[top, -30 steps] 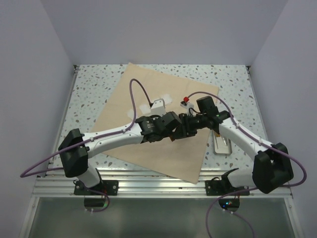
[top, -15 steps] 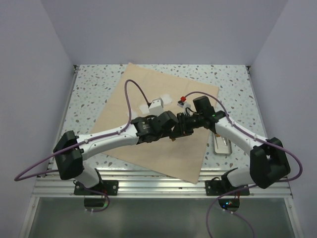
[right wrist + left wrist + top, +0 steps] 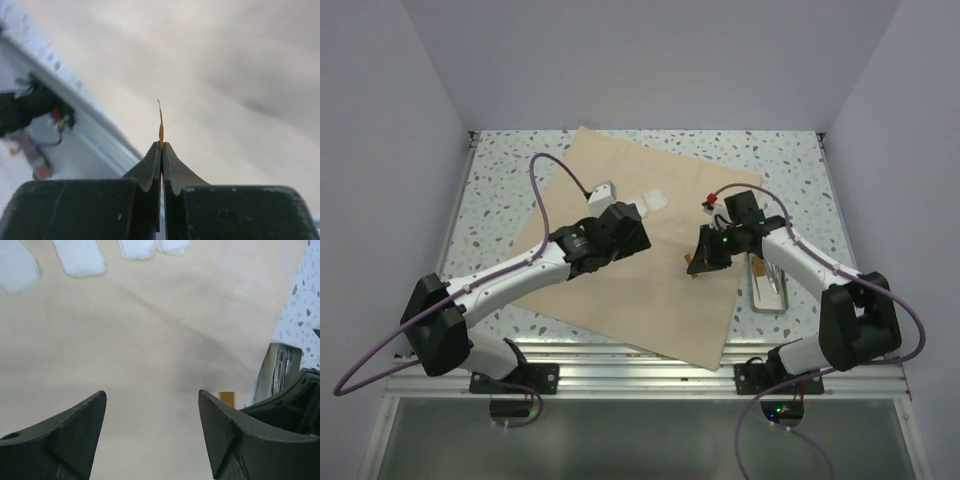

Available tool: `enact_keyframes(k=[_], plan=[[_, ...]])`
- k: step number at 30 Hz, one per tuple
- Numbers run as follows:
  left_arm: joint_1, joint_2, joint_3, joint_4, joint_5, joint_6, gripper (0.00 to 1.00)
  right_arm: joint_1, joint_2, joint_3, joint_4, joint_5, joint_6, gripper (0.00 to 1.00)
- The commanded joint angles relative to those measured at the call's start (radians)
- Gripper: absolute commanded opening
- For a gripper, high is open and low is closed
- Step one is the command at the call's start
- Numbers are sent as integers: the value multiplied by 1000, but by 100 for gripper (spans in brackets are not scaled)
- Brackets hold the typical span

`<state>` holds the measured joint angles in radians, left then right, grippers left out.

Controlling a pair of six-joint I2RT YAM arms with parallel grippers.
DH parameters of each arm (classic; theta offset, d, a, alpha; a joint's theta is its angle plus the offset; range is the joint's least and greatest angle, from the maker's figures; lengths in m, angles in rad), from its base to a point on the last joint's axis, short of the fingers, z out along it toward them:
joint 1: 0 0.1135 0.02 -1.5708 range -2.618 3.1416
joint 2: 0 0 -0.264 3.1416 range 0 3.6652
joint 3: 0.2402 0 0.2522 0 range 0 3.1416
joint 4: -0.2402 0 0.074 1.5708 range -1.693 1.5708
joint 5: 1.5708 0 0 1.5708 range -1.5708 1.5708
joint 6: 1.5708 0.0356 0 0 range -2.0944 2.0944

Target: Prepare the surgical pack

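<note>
The surgical pack is a tan cloth lying spread out flat, one corner toward the near edge. Several white gauze squares lie on its far part, seen from above as a white patch. My left gripper hovers over the cloth just near of the gauze, and its jaws are open with nothing between them. My right gripper is over the cloth's right part, shut on a thin orange strip. The strip stands edge-on out of the fingertips.
A small silver tray with steel instruments sits on the speckled table just right of the cloth, also in the left wrist view. An aluminium rail runs along the near edge. Purple cables loop off both arms.
The two grippers were together over the cloth's middle. The left one has opened and drawn a little to the left; the right one has shut on the orange strip and stays at the right.
</note>
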<state>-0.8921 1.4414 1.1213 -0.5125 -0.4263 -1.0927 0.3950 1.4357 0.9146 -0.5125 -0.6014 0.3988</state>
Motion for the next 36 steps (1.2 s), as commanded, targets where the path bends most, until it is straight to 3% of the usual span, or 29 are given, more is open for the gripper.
enact_keyframes(k=[1, 6, 12, 16, 18, 20, 25, 26, 28, 31, 34, 36], plan=[[68, -81, -43, 87, 24, 106, 79, -180, -15, 62, -205, 312, -92, 0], [111, -134, -138, 196, 93, 181, 79, -258, -6, 128, -365, 668, -167, 0], [154, -148, -193, 241, 182, 231, 79, -294, 22, 148, -415, 849, -140, 0], [186, -174, -241, 278, 221, 260, 79, -320, 43, 152, -422, 885, -127, 0], [199, -193, -262, 293, 233, 266, 78, -337, 64, 145, -413, 868, -136, 1], [219, -200, -265, 296, 248, 278, 78, -340, 87, 144, -406, 821, -143, 11], [246, -188, -245, 292, 270, 286, 78, -341, 150, 142, -403, 792, -144, 17], [248, -181, -238, 290, 274, 286, 78, -341, 152, 142, -403, 792, -144, 28], [254, -168, -227, 289, 279, 287, 78, -341, 147, 144, -408, 793, -141, 38], [275, -130, -186, 266, 284, 310, 78, -340, 86, 158, -396, 778, -140, 40], [314, -78, -134, 238, 299, 349, 78, -309, 33, 214, -386, 669, -138, 44], [341, -38, -97, 220, 301, 367, 77, -230, 25, 254, -376, 614, -123, 47]])
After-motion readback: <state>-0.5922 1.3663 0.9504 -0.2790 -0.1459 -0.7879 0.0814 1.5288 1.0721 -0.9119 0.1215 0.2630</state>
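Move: The right hand, still pinching a brown strip, has the middle of the metal tray about 23 cm to its right, 1 cm ahead and 8 cm below; the other brown strip already lies there, 19 cm right and 4 cm ahead. From the empty left hand, the second gauze pad from the left is about 14 cm ahead, 3 cm left and 13 cm below; the leftmost pad is 11 cm ahead and 10 cm left, the third 17 cm ahead and 4 cm right. The right fingers let go of the brown strip low over the tray, after swinging it some 23 cm right and sinking about 6 cm, the wrist rolling roughly 50 degrees until they point mostly down; part-open, they then rise a little and start back left. The left hand, staying wide open, drifts about 6 cm left, dips slightly, then pushes forward towards the left-hand gauze pads. ##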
